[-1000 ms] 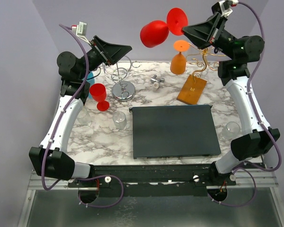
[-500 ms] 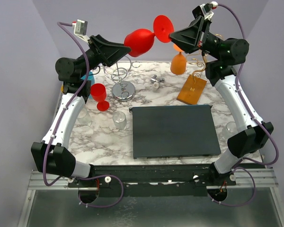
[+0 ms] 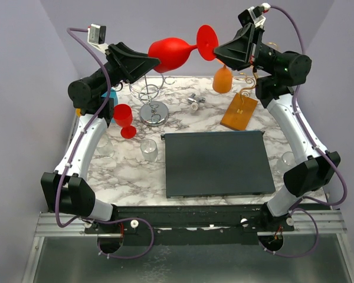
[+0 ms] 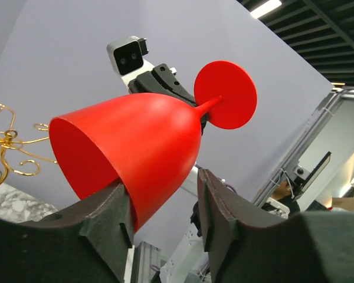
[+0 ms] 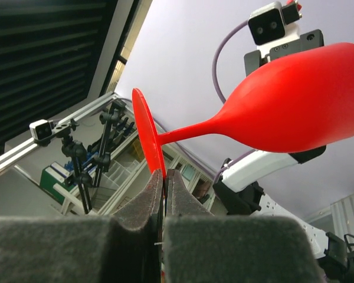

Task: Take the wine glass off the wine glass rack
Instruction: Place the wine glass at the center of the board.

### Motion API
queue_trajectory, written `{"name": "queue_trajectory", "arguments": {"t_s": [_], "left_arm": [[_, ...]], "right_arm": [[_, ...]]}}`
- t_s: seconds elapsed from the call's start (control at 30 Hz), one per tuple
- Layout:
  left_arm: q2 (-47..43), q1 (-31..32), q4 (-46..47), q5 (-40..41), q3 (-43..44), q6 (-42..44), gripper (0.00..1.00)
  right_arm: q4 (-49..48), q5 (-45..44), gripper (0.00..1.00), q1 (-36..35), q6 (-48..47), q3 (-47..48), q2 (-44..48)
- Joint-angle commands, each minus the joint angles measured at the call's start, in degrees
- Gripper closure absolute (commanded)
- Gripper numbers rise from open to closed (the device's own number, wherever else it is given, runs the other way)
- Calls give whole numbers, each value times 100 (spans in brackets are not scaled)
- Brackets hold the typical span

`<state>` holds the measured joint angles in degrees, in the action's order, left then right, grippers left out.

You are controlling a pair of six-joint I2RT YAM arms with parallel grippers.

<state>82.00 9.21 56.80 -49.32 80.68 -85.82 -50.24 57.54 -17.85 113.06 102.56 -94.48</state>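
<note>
The red wine glass (image 3: pixel 171 52) hangs on its side high above the table's back, clear of the wine glass rack, whose orange-brown base (image 3: pixel 239 111) and gold wire hooks (image 3: pixel 253 79) stand at the back right. My right gripper (image 3: pixel 217 50) is shut on the rim of the glass's round foot (image 5: pixel 146 132), fingertips (image 5: pixel 156 183) pinched on it. My left gripper (image 3: pixel 156 61) has the bowl (image 4: pixel 130 147) between its fingers. The left pad (image 4: pixel 115 203) touches the bowl and the right pad (image 4: pixel 209 188) stands a little apart. The gold hooks (image 4: pixel 12 147) show at the left wrist view's edge.
An orange glass (image 3: pixel 223 79) hangs upside down from the rack. A chrome wire stand (image 3: pixel 152 103) and a small red glass (image 3: pixel 124 119) sit at the back left. Clear glasses (image 3: pixel 148 150) (image 3: pixel 289 160) flank a dark flat tray (image 3: pixel 215 162). A small metal piece (image 3: pixel 194 101) lies mid-back.
The right arm has carried the red glass leftward and turned it flatter. The left arm has risen and its jaws have narrowed around the bowl.
</note>
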Motion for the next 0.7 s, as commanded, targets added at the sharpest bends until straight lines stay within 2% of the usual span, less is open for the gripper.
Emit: {"name": "queue_trajectory", "arguments": {"t_s": [0.0,0.2,0.23,0.3,0.4,0.47,0.53,0.67], "left_arm": [[-33,-15,905,-169,-11,-600,58],[-188,-16,1038,-173,-138,-704,80],[-234,-14,1047,-173,-157,-707,86],[-317,-16,1046,-171,-216,-706,97],[-513,-16,725,-171,-320,-495,100],[-738,-12,180,-104,-413,-73,100],[-974,-16,-463,-29,-458,399,100],[-1523,-16,-2205,292,-428,1534,100]], "right_arm": [[-285,428,100,-30,111,-44,-20],[-46,546,99,-30,-103,18,-110],[181,556,93,-30,-275,31,-95],[955,548,71,-28,-896,74,-32],[2796,65,39,17,-2430,77,224],[4068,-501,27,76,-3501,219,393],[4850,-1119,18,80,-4266,272,587],[5708,-2118,3,97,-5108,187,932]]}}
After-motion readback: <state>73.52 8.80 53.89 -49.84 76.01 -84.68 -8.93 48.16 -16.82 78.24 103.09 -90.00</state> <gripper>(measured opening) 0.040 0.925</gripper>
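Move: The red wine glass lies between the hands, foot to the right. Its middle is about 8 cm right of the left hand, 1 cm forward and 3 cm higher; from the right hand, which pinches the foot's edge, about 8 cm left, 1 cm forward, 1 cm up. Far below the left hand: the silver rack, about 33 cm ahead and 6 cm left; the standing red glass, 20 cm ahead, 17 cm left; the board, 3 cm ahead, 24 cm right. The glass's rim, already between the half-open left fingers, gets pinched as they shut, while that hand draws back about 5 cm, rising slightly, then eases forward and down a little. Only once the left fingers have nearly closed does the right hand spread wide, letting go of the foot and moving some 7 cm forward and 5 cm down, fingers swinging clockwise and dipping. ##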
